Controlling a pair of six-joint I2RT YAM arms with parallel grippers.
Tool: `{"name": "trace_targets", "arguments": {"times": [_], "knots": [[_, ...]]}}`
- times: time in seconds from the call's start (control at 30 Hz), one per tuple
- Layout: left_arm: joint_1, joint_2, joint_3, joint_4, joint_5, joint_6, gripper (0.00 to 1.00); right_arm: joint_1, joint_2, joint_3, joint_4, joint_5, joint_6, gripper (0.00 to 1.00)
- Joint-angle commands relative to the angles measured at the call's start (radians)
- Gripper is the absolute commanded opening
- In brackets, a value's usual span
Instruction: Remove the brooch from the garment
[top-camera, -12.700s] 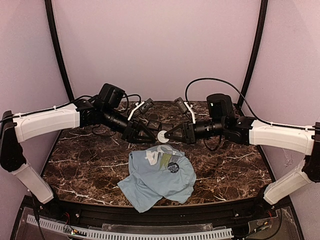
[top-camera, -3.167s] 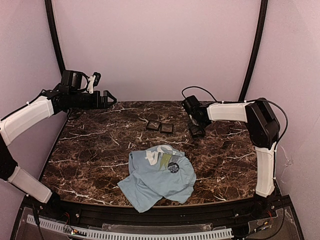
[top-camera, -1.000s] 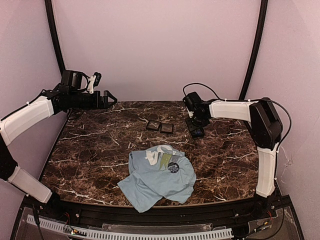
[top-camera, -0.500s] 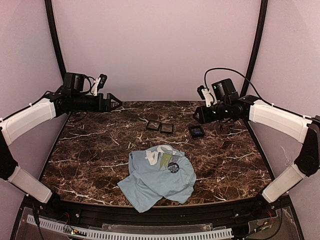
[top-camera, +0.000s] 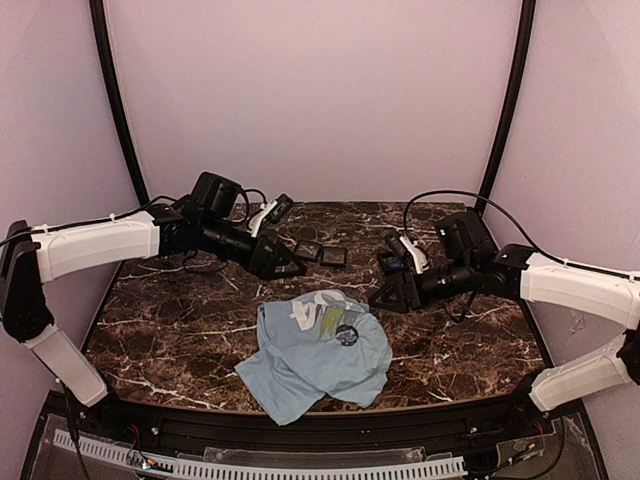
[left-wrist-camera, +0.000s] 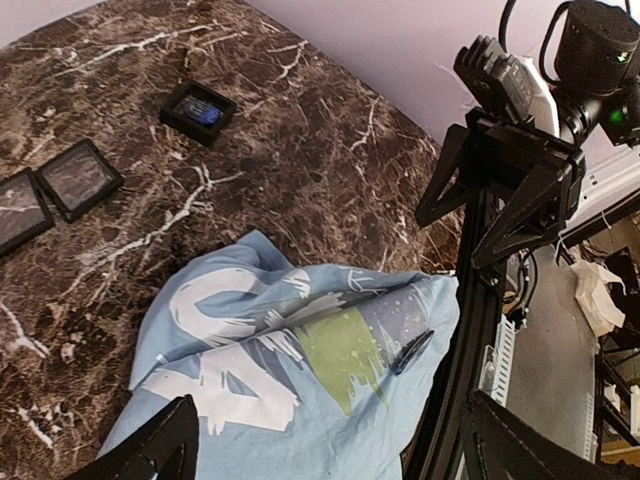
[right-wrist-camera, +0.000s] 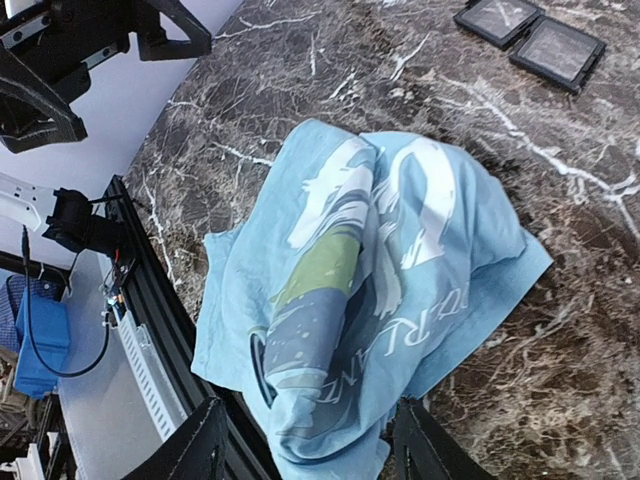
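A crumpled light blue garment (top-camera: 315, 352) with a white, green and navy print lies near the table's front edge. The brooch (top-camera: 347, 335), small, round and dark, sits pinned on its right half. It shows edge-on in the left wrist view (left-wrist-camera: 412, 352) and as a dark arc in the right wrist view (right-wrist-camera: 257, 366). My left gripper (top-camera: 290, 268) hovers open behind and left of the garment (left-wrist-camera: 300, 380). My right gripper (top-camera: 380, 299) hovers open just right of it, above the garment (right-wrist-camera: 400, 250). Neither touches the cloth, and nothing is between either pair of fingers.
Two small square black trays (top-camera: 307, 250) (top-camera: 333, 256) lie side by side at the back of the marble table (top-camera: 180, 320). A third tray (left-wrist-camera: 200, 108) with something blue in it lies further right. A black frame rail (top-camera: 300, 425) runs along the front edge.
Both arms have swung in from the back corners and come down toward the garment, facing each other. The right gripper has opened wider. The garment and brooch have not moved.
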Motion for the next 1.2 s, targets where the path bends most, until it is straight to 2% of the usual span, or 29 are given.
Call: {"name": "trace_targets", "arguments": {"times": [0.0,0.2,0.33,0.47,0.63,0.73,0.87,1.17], "knots": [[-0.048,0.041,-0.017,0.017,0.06,0.016,0.92,0.035,0.023,-0.032,0.088,-0.061,0.061,0.56],[-0.11,0.1,-0.003,-0.015,0.049,0.028,0.9,0.06,0.059,-0.036,0.117,-0.099,0.066,0.53],[-0.127,0.137,0.01,-0.034,0.036,0.033,0.9,0.071,0.089,-0.035,0.11,-0.083,0.058,0.47],[-0.14,0.152,0.014,-0.046,0.02,0.043,0.9,0.075,0.11,-0.03,0.105,-0.07,0.05,0.32],[-0.169,0.182,0.03,-0.084,-0.019,0.072,0.9,0.075,0.131,-0.013,0.065,0.048,0.048,0.11],[-0.187,0.203,0.033,-0.092,-0.024,0.073,0.9,0.075,0.158,-0.009,0.052,0.103,0.057,0.05],[-0.21,0.222,0.036,-0.098,-0.032,0.073,0.9,0.075,0.195,0.002,0.038,0.159,0.068,0.01],[-0.268,0.266,0.048,-0.13,-0.12,0.085,0.9,0.074,0.211,0.014,0.047,0.179,0.072,0.0]]}}
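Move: From the right hand, the garment fold it goes for is about 8 cm below, 1 cm ahead and 1 cm left. The brooch sits some 5 cm left of that hand, 1 cm back and 9 cm down. From the left hand, the brooch is roughly 8 cm back, 11 cm right and 13 cm below. The green patch lies some 4 cm back, 7 cm right and 13 cm below it, the white patch 3 cm back, 3 cm right and 14 cm below. The right fingers shut on the garment fold beside the brooch, pinching it: that hand eases about 2 cm back and 3 cm left, then returns while sinking, some 8 cm down in all. Wide open, the left hand dives about 12 cm down, 8 back and 6 right towards the brooch, tilting some 20 degrees, without reaching it. ##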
